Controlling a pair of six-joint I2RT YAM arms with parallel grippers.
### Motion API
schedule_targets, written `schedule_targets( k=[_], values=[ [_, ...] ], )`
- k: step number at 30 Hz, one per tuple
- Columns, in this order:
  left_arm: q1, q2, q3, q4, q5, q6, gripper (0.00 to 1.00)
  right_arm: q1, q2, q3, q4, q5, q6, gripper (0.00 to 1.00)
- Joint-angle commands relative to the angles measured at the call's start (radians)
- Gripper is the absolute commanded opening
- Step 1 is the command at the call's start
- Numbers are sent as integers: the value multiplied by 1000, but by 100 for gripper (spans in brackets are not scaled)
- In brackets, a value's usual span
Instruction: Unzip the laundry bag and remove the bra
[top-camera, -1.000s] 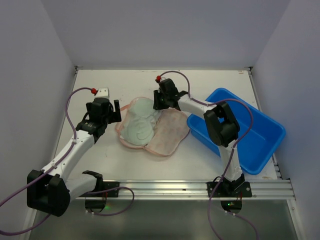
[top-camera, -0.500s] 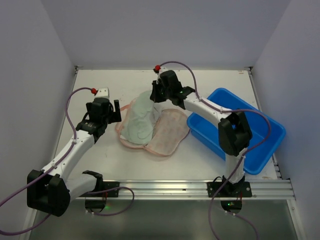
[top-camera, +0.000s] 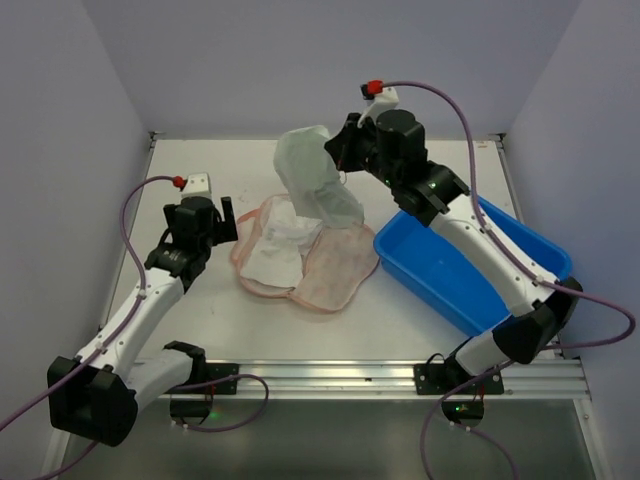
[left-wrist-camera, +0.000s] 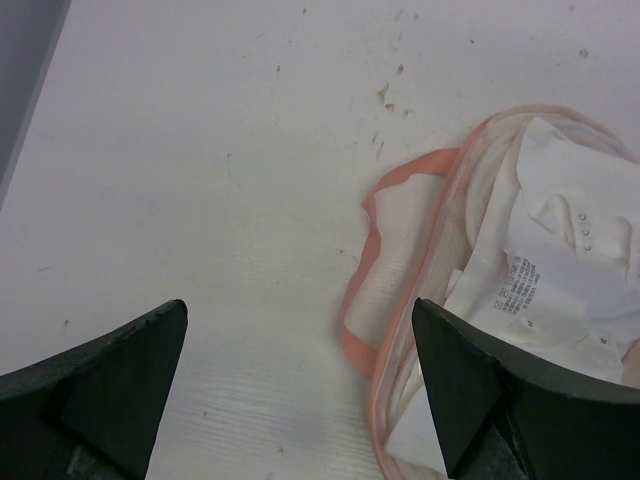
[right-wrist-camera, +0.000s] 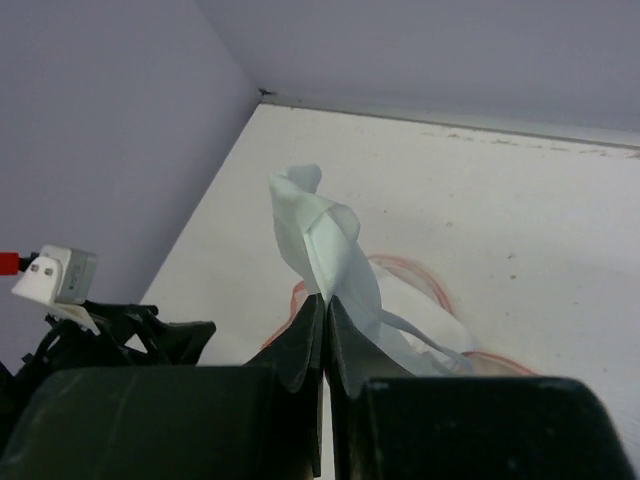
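Observation:
The laundry bag lies unzipped and spread open on the table, pink lining up. My right gripper is shut on the white bra and holds it well above the bag; the bra's lower end hangs down to the bag. In the right wrist view the fingers pinch the bra over the bag's pink rim. My left gripper is open and empty at the bag's left edge. White fabric with a printed label lies in the bag's left half.
A blue plastic tub stands at the right, touching the bag's right side. White walls close the table at the back and left. The left arm shows low in the right wrist view.
My right gripper has risen and moved back and right with the bra, lifting it out of the bag. White labelled fabric now shows in the bag. The left arm has hardly moved.

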Motion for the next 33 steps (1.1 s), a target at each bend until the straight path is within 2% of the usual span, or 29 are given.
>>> schedule_targets(
  k=[1, 9, 14, 19, 24, 29, 33],
  values=[
    [8, -22, 4, 24, -31, -2, 98, -29, -121, 45, -76, 212, 13, 0],
    [8, -36, 2, 24, -21, -4, 98, -143, -315, -16, -194, 448, 22, 0],
    [6, -36, 2, 25, -10, -6, 98, -256, -403, -86, -259, 500, 51, 0],
    [8, -27, 5, 25, 15, -6, 98, -316, -464, -179, -305, 560, 94, 0],
    [8, -31, 2, 25, 15, -6, 98, -381, -448, -288, -284, 518, 174, 0],
    [8, -30, 4, 24, 15, -4, 98, -405, -379, -368, -150, 471, 265, 0],
    [8, -37, 0, 22, 8, -4, 98, -405, -346, -426, -83, 491, 370, 0]
  ],
)
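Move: The right hand, high over the table with one end of the pale green bra in its fingers, has the blue bin about 35 cm to its right, some 10 cm back and 32 cm below. The opened laundry bag lies about 7 cm back, 6 cm left and 36 cm below this hand; the white cloth on it is some 5 cm back and 11 cm left. From the left hand, the bin is about 64 cm right, 4 cm back and 10 cm lower. Still pinching the bra by one end between shut fingers, the right hand swings it roughly 27 cm to the right, away from the laundry bag and over the far-left part of the blue bin. It arcs up first, drawing back a little, then sinks and comes forward again to finish about 8 cm lower, the hand having turned clockwise some 50 degrees. ##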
